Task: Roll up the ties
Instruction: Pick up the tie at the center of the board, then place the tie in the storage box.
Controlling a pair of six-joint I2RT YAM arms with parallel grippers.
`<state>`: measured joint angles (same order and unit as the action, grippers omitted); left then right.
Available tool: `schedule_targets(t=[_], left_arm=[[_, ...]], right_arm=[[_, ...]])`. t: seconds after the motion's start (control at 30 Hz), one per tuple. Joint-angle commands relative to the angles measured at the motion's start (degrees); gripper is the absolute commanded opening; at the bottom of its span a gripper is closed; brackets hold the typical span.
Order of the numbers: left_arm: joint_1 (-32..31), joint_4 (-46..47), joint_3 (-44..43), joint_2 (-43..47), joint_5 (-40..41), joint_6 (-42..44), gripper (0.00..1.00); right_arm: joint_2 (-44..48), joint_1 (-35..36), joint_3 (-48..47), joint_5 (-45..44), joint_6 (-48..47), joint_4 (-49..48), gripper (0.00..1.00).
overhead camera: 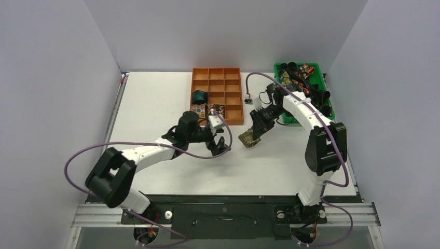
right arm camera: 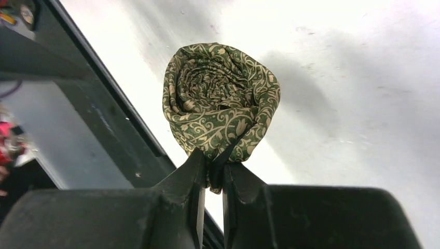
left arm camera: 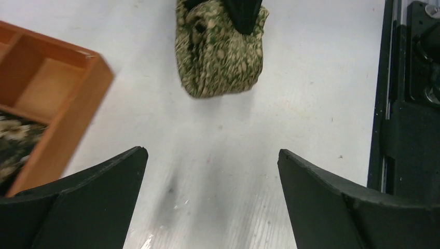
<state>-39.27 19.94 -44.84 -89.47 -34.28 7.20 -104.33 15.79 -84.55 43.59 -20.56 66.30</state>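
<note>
A rolled olive-gold tie hangs in a tight coil from my right gripper, whose jaws are shut on its lower edge. From above, this coil sits just over the table in front of the orange tray, with my right gripper on it. It also shows at the top of the left wrist view as the same olive-gold coil. My left gripper stands open a little to its left, its jaws wide apart over bare table. Rolled ties, one dark teal and one floral, fill tray compartments.
The orange compartment tray lies at the back centre, its corner close to my left gripper. A green bin holding several loose ties stands at the back right. Purple cables loop off both arms.
</note>
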Motion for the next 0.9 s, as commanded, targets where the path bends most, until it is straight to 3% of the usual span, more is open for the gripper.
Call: schedule_targets(t=[0.0, 0.33, 0.47, 0.6, 0.87], left_arm=[[4.67, -13.71, 0.63, 10.56, -1.38, 1.19, 0.97], [18.20, -19.62, 4.37, 22.40, 4.18, -4.64, 0.97], [21.66, -19.00, 6.67, 25.51, 5.64, -9.03, 0.97], [25.00, -19.39, 9.23, 29.07, 6.37, -12.45, 0.97], [27.28, -22.20, 12.57, 34.60, 6.60, -14.24, 0.97]], right_arm=[[2.64, 0.07, -11.06, -6.17, -14.68, 9.54, 0.00], [-10.12, 3.85, -42.50, -19.82, -31.41, 19.39, 0.00], [-11.71, 8.02, -43.27, -27.46, -35.61, 14.50, 0.00], [-14.30, 10.94, -42.99, -34.18, -32.93, 6.26, 0.00], [-19.92, 14.29, -43.36, -36.12, -30.68, 2.96, 0.00]])
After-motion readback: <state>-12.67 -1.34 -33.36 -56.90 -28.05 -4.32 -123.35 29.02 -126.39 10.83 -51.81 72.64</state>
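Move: The rolled tie is already pinched in the right fingers. The empty near-right compartment of the wooden box, where it seems headed, lies about 17 cm ahead of that hand, 8 cm left and 11 cm below. The floral tie sits at the same depth, some 10 cm left of that compartment; the green bin's middle is roughly 25 cm ahead and 25 cm to the hand's right. From the open left hand the compartment is about 19 cm ahead, 5 cm right and 10 cm below. The rolled tie, still pinched in the shut right fingers, is carried about 14 cm forward towards the box, first climbing some 9 cm, then sinking about 6 cm while drifting left; the wrist tips the fingers forward and turns counter-clockwise. The left hand, already free and staying open, backs off to its left about 18 cm, rising slightly and turning counter-clockwise. ##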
